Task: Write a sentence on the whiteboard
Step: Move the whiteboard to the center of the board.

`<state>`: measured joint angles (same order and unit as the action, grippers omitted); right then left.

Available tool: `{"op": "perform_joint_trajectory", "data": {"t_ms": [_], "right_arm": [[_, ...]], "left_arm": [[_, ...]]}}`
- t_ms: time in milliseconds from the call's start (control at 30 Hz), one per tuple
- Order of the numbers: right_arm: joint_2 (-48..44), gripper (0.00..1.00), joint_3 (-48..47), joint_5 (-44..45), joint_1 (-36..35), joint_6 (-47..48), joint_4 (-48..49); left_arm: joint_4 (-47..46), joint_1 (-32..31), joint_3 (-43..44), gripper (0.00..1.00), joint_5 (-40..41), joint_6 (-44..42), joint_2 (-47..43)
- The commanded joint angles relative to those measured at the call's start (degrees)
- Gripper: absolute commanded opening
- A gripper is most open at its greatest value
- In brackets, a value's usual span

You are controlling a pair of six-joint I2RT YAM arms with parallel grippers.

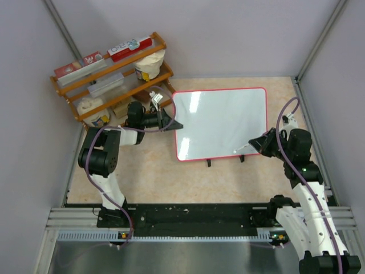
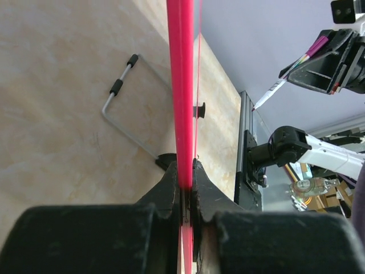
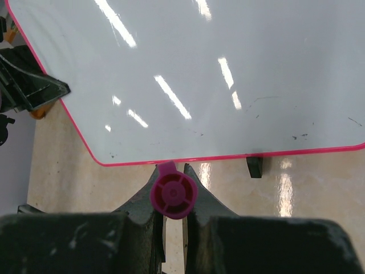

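The whiteboard (image 1: 222, 123), glossy white with a thin red-pink frame, is propped up over the tan table. My left gripper (image 1: 175, 124) is shut on its left edge. In the left wrist view the red frame (image 2: 181, 85) runs straight down into the closed jaws of that gripper (image 2: 186, 166). My right gripper (image 1: 256, 145) hovers at the board's near right corner, shut on a marker (image 1: 244, 148) whose tip points at the board. The marker's pink end cap (image 3: 173, 194) sits between the right gripper's (image 3: 174, 171) fingers. No sentence shows on the board (image 3: 199, 74), only glare and small specks.
A wooden shelf rack (image 1: 108, 74) with boxes and jars stands at the back left, close behind the left arm. Small black feet (image 3: 254, 166) and a bent wire stand (image 2: 122, 114) show under the board. Grey walls enclose the table; a black rail (image 1: 188, 217) runs along its near edge.
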<state>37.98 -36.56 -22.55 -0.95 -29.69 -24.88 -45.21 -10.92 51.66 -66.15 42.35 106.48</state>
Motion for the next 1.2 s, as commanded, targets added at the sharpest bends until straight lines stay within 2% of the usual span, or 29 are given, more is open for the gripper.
{"op": "perform_joint_trajectory", "data": {"t_ms": [0, 133, 400, 633, 900, 1000, 1167], "right_arm": [[-0.71, 0.00, -2.64, 0.22, 0.69, 0.16, 2.21], [-0.88, 0.00, -2.73, 0.22, 0.69, 0.34, 2.30], [-0.80, 0.00, -2.82, 0.05, 0.69, 0.34, 2.21], [-0.97, 0.00, -3.08, -0.39, 0.69, 0.16, 2.12], [-1.15, 0.00, -3.08, -0.66, 0.77, -0.02, 1.95], [-1.24, 0.00, -3.08, -0.83, 0.69, -0.02, 2.03], [-1.41, 0.00, -3.00, -1.01, 0.69, -0.19, 1.94]], "left_arm": [[-10.86, -1.82, 1.60, 0.00, -1.35, 1.51, 0.22], [-10.95, -2.70, 1.96, 0.00, -1.26, 1.60, 1.63], [-14.55, -2.35, -4.10, 0.00, -3.10, 1.33, 1.72], [-29.91, -2.35, -8.24, 0.00, -6.00, 12.13, 3.03], [-42.04, -2.35, -13.42, 0.00, -8.64, 20.04, 3.39], [-50.48, -2.35, -15.71, 0.00, -9.78, 25.31, 5.05], [-50.41, -2.53, -19.66, 0.00, -9.44, 22.35, 3.92]]}}
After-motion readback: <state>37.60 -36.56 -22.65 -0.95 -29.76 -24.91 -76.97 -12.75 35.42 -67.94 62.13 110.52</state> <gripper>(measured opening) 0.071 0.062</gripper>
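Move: The left hand already pinches the middle of the whiteboard's left edge; the board's middle lies about 16 cm to its right, level with it fore and aft and at roughly its height. The stand's left foot is some 14 cm back, 11 cm right and 8 cm below, and the green bottle about 6 cm ahead, 12 cm left and 5 cm lower. From the right hand, which holds the marker, the board's middle is roughly 8 cm ahead, 14 cm left and 8 cm below. Fingers still shut on the whiteboard's left edge, the left hand first eases about 1.5 cm right against the board, then draws that edge steadily back towards the bases by about 6 cm, giving back most of the rightward shift and sinking nearly 3 cm, mostly late. As it pulls, the wrist rolls some 10 degrees about its right-pointing fingers, forward side going down, and the grip is kept to the end. ##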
